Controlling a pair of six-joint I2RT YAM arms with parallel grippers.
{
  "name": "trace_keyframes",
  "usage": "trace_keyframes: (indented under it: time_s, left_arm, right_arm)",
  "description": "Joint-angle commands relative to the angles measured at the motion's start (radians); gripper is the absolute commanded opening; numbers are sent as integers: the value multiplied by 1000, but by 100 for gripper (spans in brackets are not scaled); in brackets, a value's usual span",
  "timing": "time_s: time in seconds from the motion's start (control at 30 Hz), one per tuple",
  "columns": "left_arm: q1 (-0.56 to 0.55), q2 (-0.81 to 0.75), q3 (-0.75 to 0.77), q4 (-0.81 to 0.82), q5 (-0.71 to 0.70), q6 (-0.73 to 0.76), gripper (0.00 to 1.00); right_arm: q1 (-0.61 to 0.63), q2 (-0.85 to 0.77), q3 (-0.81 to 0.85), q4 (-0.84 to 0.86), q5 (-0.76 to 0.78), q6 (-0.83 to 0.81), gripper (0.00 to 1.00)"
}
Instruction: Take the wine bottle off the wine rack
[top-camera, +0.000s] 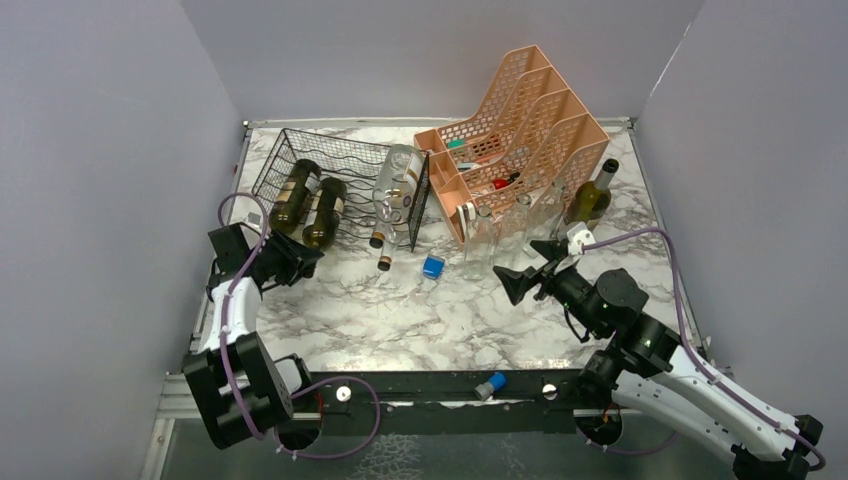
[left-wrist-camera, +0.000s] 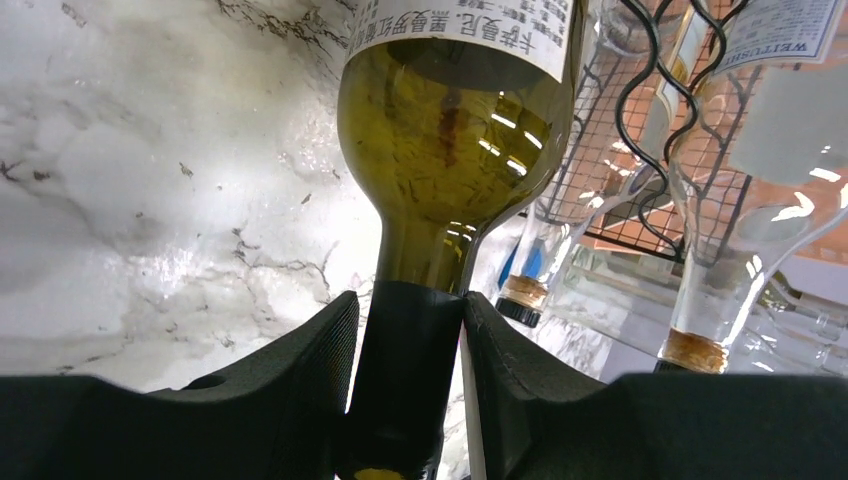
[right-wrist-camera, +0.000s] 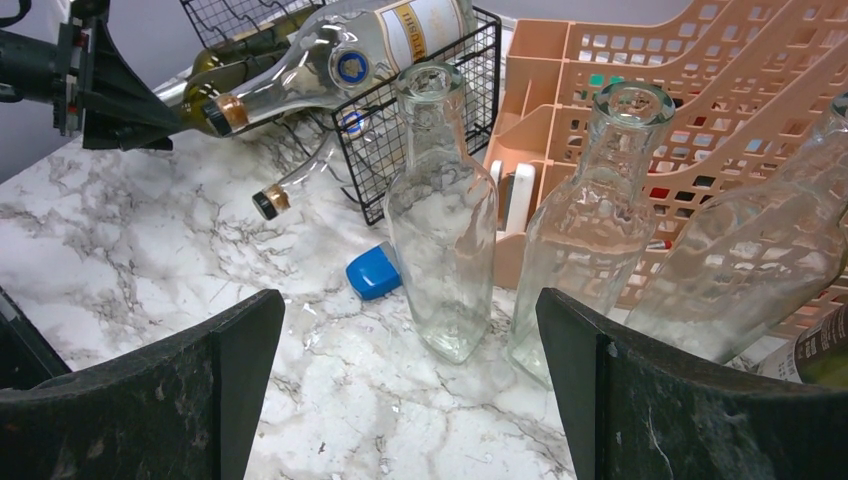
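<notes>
The black wire wine rack (top-camera: 345, 165) lies at the back left of the marble table. It holds two dark green wine bottles side by side and a clear bottle (top-camera: 398, 180). My left gripper (top-camera: 300, 257) is shut on the black-foiled neck of the right green bottle (top-camera: 325, 212), which rests in the rack. In the left wrist view the fingers (left-wrist-camera: 300, 370) clamp that neck on both sides, below the green bottle's shoulder (left-wrist-camera: 450, 130). My right gripper (top-camera: 532, 270) is open and empty mid-table, and its wrist view (right-wrist-camera: 405, 300) shows clear bottles on the marble between the jaws.
A peach perforated organizer (top-camera: 520, 125) stands at the back right. Clear glass bottles (top-camera: 480, 240) and a green bottle (top-camera: 592, 195) stand before it. A second clear bottle's neck (top-camera: 384, 262) pokes out under the rack. A small blue object (top-camera: 433, 266) lies mid-table.
</notes>
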Motion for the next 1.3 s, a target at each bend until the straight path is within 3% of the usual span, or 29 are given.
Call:
trace_keyframes:
  time_s: [0.0, 0.1, 0.33, 0.8, 1.27]
  left_arm:
    - [20, -91, -57, -121, -178, -136, 28]
    - [20, -127, -90, -129, -178, -161, 27]
    - [20, -173, -90, -191, -150, -123, 15]
    - [20, -334, -45, -341, -231, -73, 12]
    - [20, -331, 64, -549, -350, 33, 0]
  right_arm:
    - [-4, 8, -9, 36, -25, -4, 100]
    - [-4, 15, -9, 41, -32, -5, 100]
    - [-4, 21, -8, 44, -38, -10, 100]
    - [-4, 70, 27, 42, -58, -36, 100]
    - [-4, 58, 32, 36, -85, -37, 100]
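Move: The left gripper already holds the wine bottle by its neck. The bottle's middle lies about 11 cm ahead and 4 cm to the right, near hand height, and the bare table to draw it over lies roughly 8 cm back and 10 cm down. The other dark bottle is some 16 cm ahead and 3 cm left, the clear bottle 17 cm ahead and 21 cm right. From the right gripper, the wine bottle is about 48 cm left, 17 cm ahead and 14 cm lower. Keep the left fingers shut on the neck and draw the wine bottle back towards the base by about 6 cm, out of its slot in the rack, lifting steadily to end 2–3 cm higher, with only a slight roll and turn of the wrist. Let the empty, wide-open right gripper ease a centimetre or so left and down. ##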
